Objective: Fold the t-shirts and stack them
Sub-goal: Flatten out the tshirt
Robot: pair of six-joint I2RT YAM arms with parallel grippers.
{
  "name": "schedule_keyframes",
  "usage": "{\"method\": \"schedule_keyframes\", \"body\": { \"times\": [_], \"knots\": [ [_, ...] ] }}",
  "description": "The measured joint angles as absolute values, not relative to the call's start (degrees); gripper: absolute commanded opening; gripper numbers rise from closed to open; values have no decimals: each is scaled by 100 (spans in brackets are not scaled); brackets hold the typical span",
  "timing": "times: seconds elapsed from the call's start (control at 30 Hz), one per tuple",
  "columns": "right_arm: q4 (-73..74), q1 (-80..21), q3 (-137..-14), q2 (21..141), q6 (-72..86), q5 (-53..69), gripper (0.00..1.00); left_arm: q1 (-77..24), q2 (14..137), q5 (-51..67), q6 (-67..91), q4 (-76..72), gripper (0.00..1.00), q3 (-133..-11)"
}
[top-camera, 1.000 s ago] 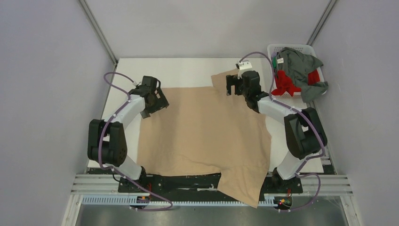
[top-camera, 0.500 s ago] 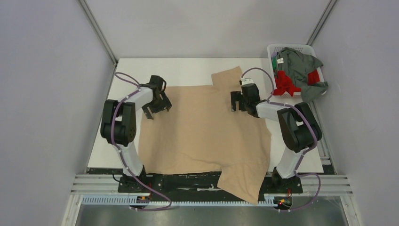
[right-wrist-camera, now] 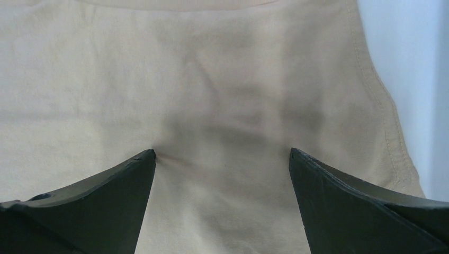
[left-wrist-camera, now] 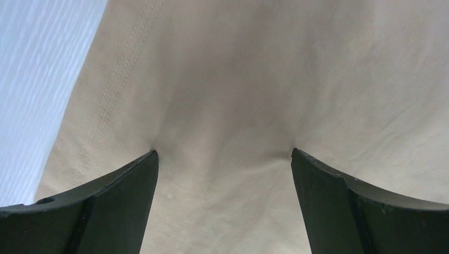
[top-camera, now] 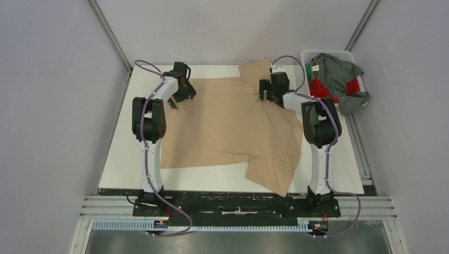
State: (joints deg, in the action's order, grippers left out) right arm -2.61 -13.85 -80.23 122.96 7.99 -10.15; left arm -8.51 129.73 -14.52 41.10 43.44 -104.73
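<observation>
The tan-beige t-shirt [top-camera: 227,127] lies spread on the white table [top-camera: 132,159], one sleeve [top-camera: 275,174] pointing toward the near right. My left gripper [top-camera: 182,91] is open at the shirt's far left corner, and its fingertips [left-wrist-camera: 151,159] press down on the cloth [left-wrist-camera: 227,79] beside the stitched hem. At the far right, near the other sleeve, my right gripper [top-camera: 267,89] stands open too, its tips [right-wrist-camera: 150,157] dimpling the fabric [right-wrist-camera: 212,69]. The grey-green t-shirt [top-camera: 339,74] and the red t-shirt [top-camera: 317,91] lie bunched in the basket.
The white lattice basket [top-camera: 324,52] stands at the far right corner, with the grey-green cloth hanging over its right side. Both arms reach far out over the table. Bare table shows left of the tan shirt and along its near edge [top-camera: 212,182].
Both arms have stretched toward the far side, dragging the tan shirt with them. The part that hung over the near edge now lies on the table.
</observation>
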Motion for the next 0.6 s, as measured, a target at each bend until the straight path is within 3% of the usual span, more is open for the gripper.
{"method": "schedule_keyframes", "body": {
  "times": [0.17, 0.37, 0.47, 0.6],
  "knots": [
    [-174, -1232, -8735, 12724, 836, -770, 98, -720, 13399, -1308, 4110, 4375, 100, -11260],
    [-40, -1151, -8221, 12219, 716, -631, 98, -661, 13277, -1052, 4101, 4399, 100, -11467],
    [-99, -1151, -7105, 11133, 670, -615, 98, -716, 12497, -1022, 4091, 4235, 100, -10639],
    [-423, -1160, -5411, 9004, 709, -740, 98, -902, 10280, -1015, 4099, 3957, 100, -8458]
  ]
}}
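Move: Both open hands already rest on the t-shirt's far part, its middle some 12 cm back and 20 cm right of the left hand. From the right hand the t-shirt's middle lies about 14 cm back and 13 cm left, the far sleeve some 13 cm ahead and 4 cm left, the near sleeve roughly 35 cm back and 1 cm left. The basket stands about 25 cm to its right and 8 cm ahead. Fingers open, both hands slide forward 3–4 cm on the t-shirt, then lift roughly 10 cm, drawing quickly back. ##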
